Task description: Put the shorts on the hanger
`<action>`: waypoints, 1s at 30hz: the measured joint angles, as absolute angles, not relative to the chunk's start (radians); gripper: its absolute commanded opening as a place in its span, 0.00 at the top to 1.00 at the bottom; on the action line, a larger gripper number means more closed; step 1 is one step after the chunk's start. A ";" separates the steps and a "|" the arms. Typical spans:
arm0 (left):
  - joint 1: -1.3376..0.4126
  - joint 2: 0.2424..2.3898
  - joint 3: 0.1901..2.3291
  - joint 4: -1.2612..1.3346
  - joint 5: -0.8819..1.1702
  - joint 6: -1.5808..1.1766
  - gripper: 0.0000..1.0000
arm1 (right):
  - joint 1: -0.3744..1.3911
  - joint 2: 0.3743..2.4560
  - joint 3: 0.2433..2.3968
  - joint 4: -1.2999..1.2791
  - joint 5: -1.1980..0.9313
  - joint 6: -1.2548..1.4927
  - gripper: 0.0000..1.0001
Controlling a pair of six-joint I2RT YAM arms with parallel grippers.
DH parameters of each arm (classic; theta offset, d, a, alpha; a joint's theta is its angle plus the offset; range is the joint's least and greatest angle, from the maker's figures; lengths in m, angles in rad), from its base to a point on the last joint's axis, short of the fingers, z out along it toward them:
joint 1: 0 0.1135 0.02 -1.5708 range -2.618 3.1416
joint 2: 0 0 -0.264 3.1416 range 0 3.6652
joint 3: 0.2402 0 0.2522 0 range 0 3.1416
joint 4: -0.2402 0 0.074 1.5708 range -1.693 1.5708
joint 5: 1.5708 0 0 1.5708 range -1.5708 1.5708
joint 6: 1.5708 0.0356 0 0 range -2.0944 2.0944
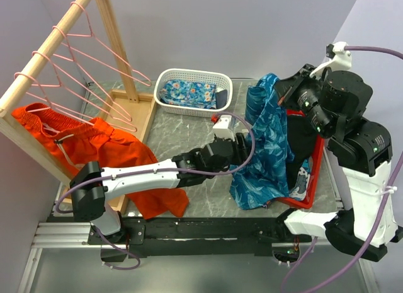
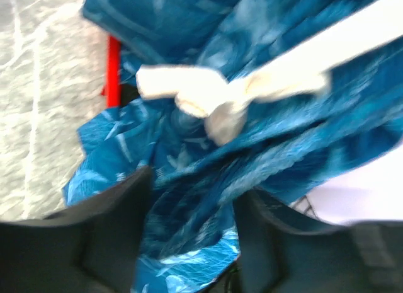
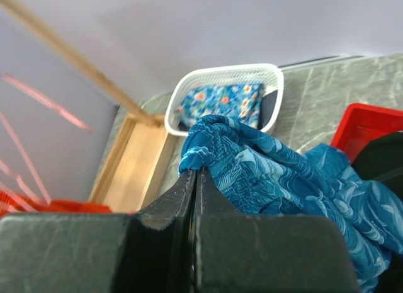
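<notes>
The blue leaf-print shorts [image 1: 267, 148] hang upright over the table's middle right, their lower end trailing onto the red tray's edge. My right gripper [image 1: 282, 91] is shut on the gathered waistband [image 3: 208, 138] and holds it up. My left gripper [image 1: 239, 145] reaches in from the left at mid height. Its fingers [image 2: 123, 236] stand apart with a fold of the shorts [image 2: 189, 198] between them. A white drawstring knot [image 2: 208, 97] shows just beyond. Several pink wire hangers [image 1: 126, 66] hang on the wooden pole at the far left, away from both grippers.
Orange shorts [image 1: 94, 148] hang from a hanger on the rack at left, under my left arm. A white basket [image 1: 189, 72] with a floral cloth [image 1: 189, 91] stands at the back. The red tray [image 1: 317, 167] sits at right. The wooden rack post [image 1: 119, 47] rises at back left.
</notes>
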State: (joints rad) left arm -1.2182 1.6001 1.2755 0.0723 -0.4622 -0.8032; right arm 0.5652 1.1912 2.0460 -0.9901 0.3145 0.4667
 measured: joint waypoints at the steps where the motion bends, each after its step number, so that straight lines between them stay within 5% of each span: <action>1: -1.218 1.600 1.268 0.067 -0.467 -0.805 0.83 | 0.565 1.196 2.051 -0.990 0.331 0.469 1.00; 3: -1.219 1.600 1.262 0.054 -0.487 -0.801 0.99 | 0.565 1.204 2.059 -0.994 0.360 0.473 1.00; 9: -1.209 1.573 1.356 -0.117 -0.616 -0.768 0.99 | 0.544 1.254 2.135 -1.046 0.472 0.487 1.00; 23: -1.097 1.563 2.300 -0.409 -0.479 -0.402 0.99 | 0.485 1.174 2.208 -0.837 0.564 0.531 1.00; 30: -1.079 1.538 2.028 -0.405 -0.433 -0.404 0.99 | 0.479 1.055 1.990 -0.756 0.616 0.539 1.00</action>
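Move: The loose side of the blue shorts' waistband hangs almost between the open left fingers, about 2 cm ahead, 1 cm right and 1 cm below. From the left hand, the red bin is some 14 cm ahead, 23 cm right; the white basket 34 cm ahead, 16 cm left, both roughly 23 cm lower. The right hand already holds the waistband's other side; the loose side lies about 8 cm left, 2 cm back and 25 cm below it. The left hand pinches the waistband, lifts it about 35 cm, dips 10; the right hand, still gripping, draws rightward. ##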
